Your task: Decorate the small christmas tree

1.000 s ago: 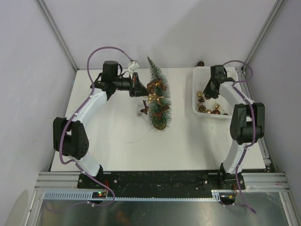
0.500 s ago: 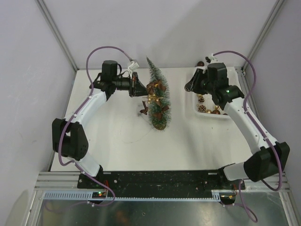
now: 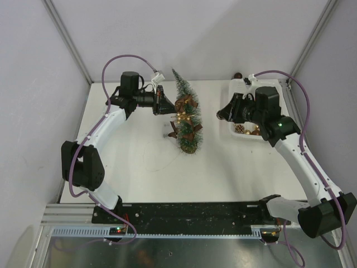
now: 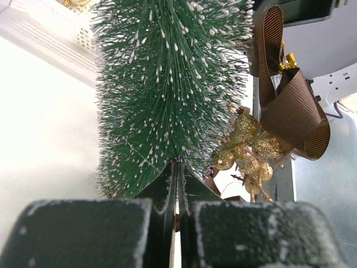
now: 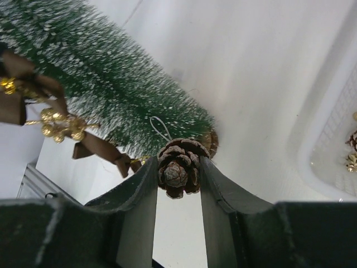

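The small christmas tree (image 3: 187,120) stands mid-table on its wooden disc; brown ribbon bows (image 4: 290,106) and a gold berry cluster (image 4: 245,151) hang on it. My left gripper (image 3: 162,104) is shut, and its tips (image 4: 177,167) press into the frosted bristles (image 4: 167,84) on the tree's left side. Nothing shows between its fingers. My right gripper (image 3: 223,113) hovers between the tree and the basket, shut on a brown pine cone (image 5: 178,166). The cone's white hanging loop (image 5: 160,127) points at the lower tree (image 5: 100,72).
A white mesh basket (image 3: 244,138) with gold ornaments and pine cones sits at the back right, partly under my right arm. Its rim (image 5: 329,145) shows in the right wrist view. A dark ornament (image 3: 238,75) lies behind it by the wall.
My right arm has swung left from over the basket toward the tree, carrying the pine cone. The left arm and the tree have not moved.
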{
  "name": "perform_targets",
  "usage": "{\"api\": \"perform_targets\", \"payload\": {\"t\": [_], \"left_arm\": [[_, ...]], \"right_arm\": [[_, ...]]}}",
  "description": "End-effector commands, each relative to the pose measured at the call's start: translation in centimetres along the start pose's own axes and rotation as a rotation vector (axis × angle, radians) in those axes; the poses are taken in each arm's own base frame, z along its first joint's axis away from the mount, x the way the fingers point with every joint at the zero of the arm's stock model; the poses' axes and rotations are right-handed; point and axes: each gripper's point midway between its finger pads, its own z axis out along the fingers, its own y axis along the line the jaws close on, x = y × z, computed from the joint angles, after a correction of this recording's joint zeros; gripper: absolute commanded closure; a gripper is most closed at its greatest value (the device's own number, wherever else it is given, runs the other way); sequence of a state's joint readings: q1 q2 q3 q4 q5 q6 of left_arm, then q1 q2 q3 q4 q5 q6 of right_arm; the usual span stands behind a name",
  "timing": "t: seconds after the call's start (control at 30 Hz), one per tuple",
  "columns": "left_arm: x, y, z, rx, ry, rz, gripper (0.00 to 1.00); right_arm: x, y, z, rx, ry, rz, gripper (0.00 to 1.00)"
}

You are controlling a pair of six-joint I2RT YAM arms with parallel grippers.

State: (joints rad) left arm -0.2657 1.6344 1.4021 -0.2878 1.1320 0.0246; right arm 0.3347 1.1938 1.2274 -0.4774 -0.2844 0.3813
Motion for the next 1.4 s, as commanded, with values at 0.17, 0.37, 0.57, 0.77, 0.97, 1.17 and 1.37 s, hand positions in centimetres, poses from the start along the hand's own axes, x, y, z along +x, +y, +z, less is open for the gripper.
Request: {"api": "perform_targets", "payload": {"t": [0.17,0.37,0.57,0.77,0.97,1.17,1.37], "left_arm": [[-0.8,-1.1,-0.6,0.016,-0.019,0.025,1.00],[-0.8,-1.1,-0.6,0.027,-0.018,0.026,1.00],[-0.8,-1.2,-0.6,0.031,-0.019,0.025,1.00],[-1.1,-1.4,-0.7,0.030,-0.022,0.031,1.00],[-1.5,-1.5,-0.7,0.035,-0.026,0.033,1.00],[-1.6,-1.7,-0.7,0.041,-0.028,0.036,1.00],[-1.7,-1.7,-0.7,0.045,-0.028,0.037,1.00]], "right_arm": [[-1.2,4.7,-2.1,-0.237,-0.053,-0.093,0.84],[-1.1,5.2,-1.6,-0.276,-0.044,-0.114,0.84],[-0.8,5.0,0.2,-0.265,-0.035,-0.121,0.84],[-0.9,4.4,1.7,-0.243,-0.037,-0.124,0.83],[-0.9,3.7,3.2,-0.224,-0.035,-0.124,0.84],[-1.4,3.3,4.1,-0.208,-0.040,-0.133,0.84],[-2.1,3.4,4.7,-0.208,-0.045,-0.140,0.84]]}}
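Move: The right gripper holds the pinecone; the middle of the tree stands some 12 cm to its left, 2 cm farther out and about 4 cm lower. The gold berries hang about 12 cm left and 3 cm back, near hand height, and the lower bow about 10 cm left, 4 cm back and 10 cm below. The basket is roughly 18 cm right, 16 cm out and 25 cm down. For the left gripper, the tree's middle lies about 5 cm right, level in reach and some 3 cm lower. Bring the right gripper about 5 cm left towards the tree's right side, keeping the pinecone pinched with its string loop facing the foliage. Draw back and rise a little first while turning the hand some 10 degrees counter-clockwise, then reach forward and sink about 4 cm as the leftward travel eases off. ##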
